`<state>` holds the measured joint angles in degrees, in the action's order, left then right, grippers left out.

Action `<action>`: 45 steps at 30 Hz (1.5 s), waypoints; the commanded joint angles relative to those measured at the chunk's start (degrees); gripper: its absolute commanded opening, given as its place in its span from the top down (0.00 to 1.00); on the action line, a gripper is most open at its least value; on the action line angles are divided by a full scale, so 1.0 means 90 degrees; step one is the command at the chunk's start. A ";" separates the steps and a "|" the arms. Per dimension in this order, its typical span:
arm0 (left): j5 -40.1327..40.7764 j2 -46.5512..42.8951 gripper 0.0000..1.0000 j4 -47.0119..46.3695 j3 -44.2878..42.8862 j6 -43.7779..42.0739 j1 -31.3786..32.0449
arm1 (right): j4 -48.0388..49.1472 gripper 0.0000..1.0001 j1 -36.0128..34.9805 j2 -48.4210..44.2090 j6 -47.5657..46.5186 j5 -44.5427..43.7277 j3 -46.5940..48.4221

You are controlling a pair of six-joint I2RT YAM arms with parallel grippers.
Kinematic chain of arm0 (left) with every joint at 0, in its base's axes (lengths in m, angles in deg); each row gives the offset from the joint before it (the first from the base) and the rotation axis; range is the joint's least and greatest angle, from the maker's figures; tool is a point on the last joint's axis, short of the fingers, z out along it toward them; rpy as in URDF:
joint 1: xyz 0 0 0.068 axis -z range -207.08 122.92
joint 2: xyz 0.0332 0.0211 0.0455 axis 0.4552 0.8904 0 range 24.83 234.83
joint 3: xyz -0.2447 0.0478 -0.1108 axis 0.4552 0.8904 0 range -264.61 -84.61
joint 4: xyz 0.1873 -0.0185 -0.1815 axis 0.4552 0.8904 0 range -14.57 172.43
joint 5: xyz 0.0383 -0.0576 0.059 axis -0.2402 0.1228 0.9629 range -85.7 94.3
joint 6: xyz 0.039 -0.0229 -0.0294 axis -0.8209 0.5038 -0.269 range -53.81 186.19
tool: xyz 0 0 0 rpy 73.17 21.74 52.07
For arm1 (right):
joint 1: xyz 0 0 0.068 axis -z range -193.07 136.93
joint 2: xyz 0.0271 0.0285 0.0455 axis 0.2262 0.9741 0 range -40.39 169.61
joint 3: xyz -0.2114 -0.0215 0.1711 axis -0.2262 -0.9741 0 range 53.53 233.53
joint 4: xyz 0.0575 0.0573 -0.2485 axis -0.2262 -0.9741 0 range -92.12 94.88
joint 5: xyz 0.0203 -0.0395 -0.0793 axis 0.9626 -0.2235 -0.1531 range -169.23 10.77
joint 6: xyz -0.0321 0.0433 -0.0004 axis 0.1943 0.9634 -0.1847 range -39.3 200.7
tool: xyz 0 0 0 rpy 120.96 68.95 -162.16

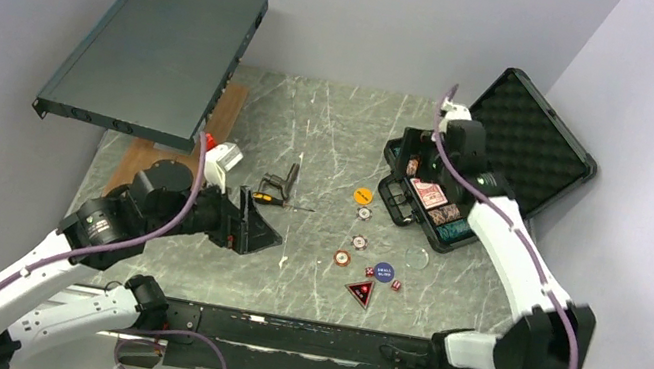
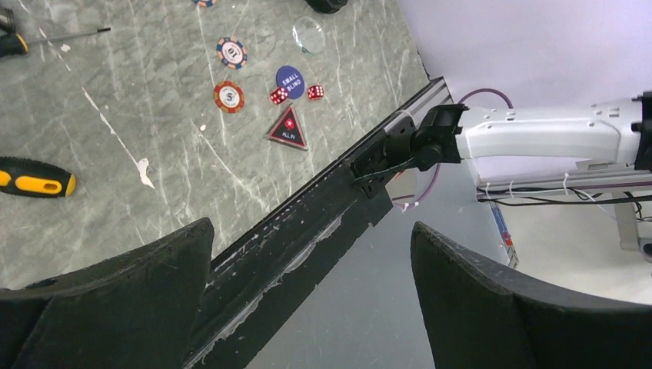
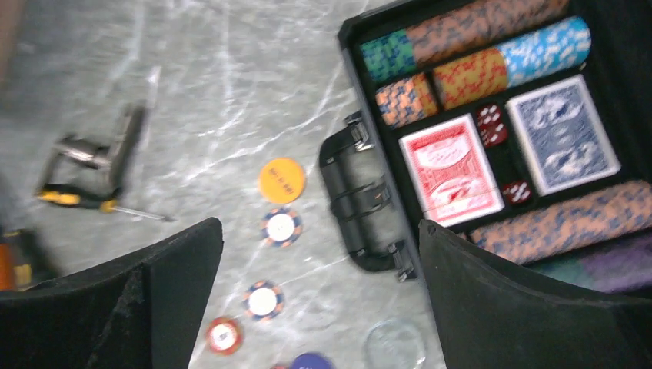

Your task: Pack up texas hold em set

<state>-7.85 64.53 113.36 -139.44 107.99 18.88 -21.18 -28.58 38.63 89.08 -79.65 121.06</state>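
The black case point(image 1: 581, 171) lies open at the right, foam lid up. Its tray point(image 3: 366, 92) holds rows of striped chips, a red deck point(image 3: 450, 169), a blue deck point(image 3: 563, 134) and red dice point(image 3: 490, 124). My right gripper point(image 3: 319, 227) hovers open and holding nothing over the case handle point(image 3: 357, 200) and the table beside it. Loose on the table lie an orange button point(image 1: 363, 194), chips point(image 1: 364, 214), a blue button point(image 1: 383, 273), dice point(image 2: 278, 95), a triangular button point(image 2: 287, 129) and a clear disc point(image 2: 309, 34). My left gripper point(image 2: 311, 227) is open over the table's near edge.
A large dark-grey rack unit point(image 1: 159, 48) leans at the back left above a wooden board point(image 1: 172, 147). Yellow-and-black-handled screwdrivers point(image 1: 275, 198) and a metal tool lie left of the loose chips. The black rail point(image 2: 307, 223) marks the table's near edge.
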 commanded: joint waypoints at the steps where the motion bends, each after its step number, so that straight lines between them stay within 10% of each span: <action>1: 0.0103 -0.0258 0.00 -0.0079 0.0298 0.0223 0.0011 | -0.0710 0.00 0.0003 -0.1101 0.1825 0.0375 -0.0774; 8: 0.0014 -0.0439 0.01 -0.0123 0.0617 0.0210 0.0011 | -0.1374 0.00 0.0050 -0.2314 0.2813 0.1693 -0.2294; 17: 0.0129 -0.0668 0.01 0.0118 0.0575 -0.0008 0.0004 | -0.2521 0.13 0.0075 -0.3167 0.3949 0.0105 -0.3222; 26: -0.0005 -0.0517 0.01 0.0010 0.0538 -0.0096 0.0008 | -0.2155 0.44 -0.0136 -0.2379 0.3782 0.0204 -0.3636; 45: -0.0111 -0.0323 0.01 -0.0192 0.0589 -0.0035 0.0010 | -0.1441 0.63 -0.0652 -0.1654 0.3959 0.0203 -0.3826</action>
<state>-7.98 61.80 113.69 -132.75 108.23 18.88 -36.16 -33.89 23.61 123.44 -76.44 86.24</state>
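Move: The right-hand red die of the pair lies about 21 cm back from the right hand, 1 cm to its right and some 19 cm below. Beside that die, the blue small-blind button is roughly 3 cm to its left and 2 cm farther out, the other die 6 cm left and 1 cm out, and the clear disc 3 cm right and 7 cm out. From the left hand, the same right-hand die lies some 26 cm to the right, 3 cm ahead and 27 cm below. Back and down comes the right hand, some 21 cm back and 17 cm lower: a slight rise first as it leaves the case quickly, then a slowing descent to the right-hand die. Its wrist tips about 40 degrees to point steeply down and turns clockwise, while its fingers narrow from wide open to under half, stopping just above the die. The open left hand sinks about 4 cm. ##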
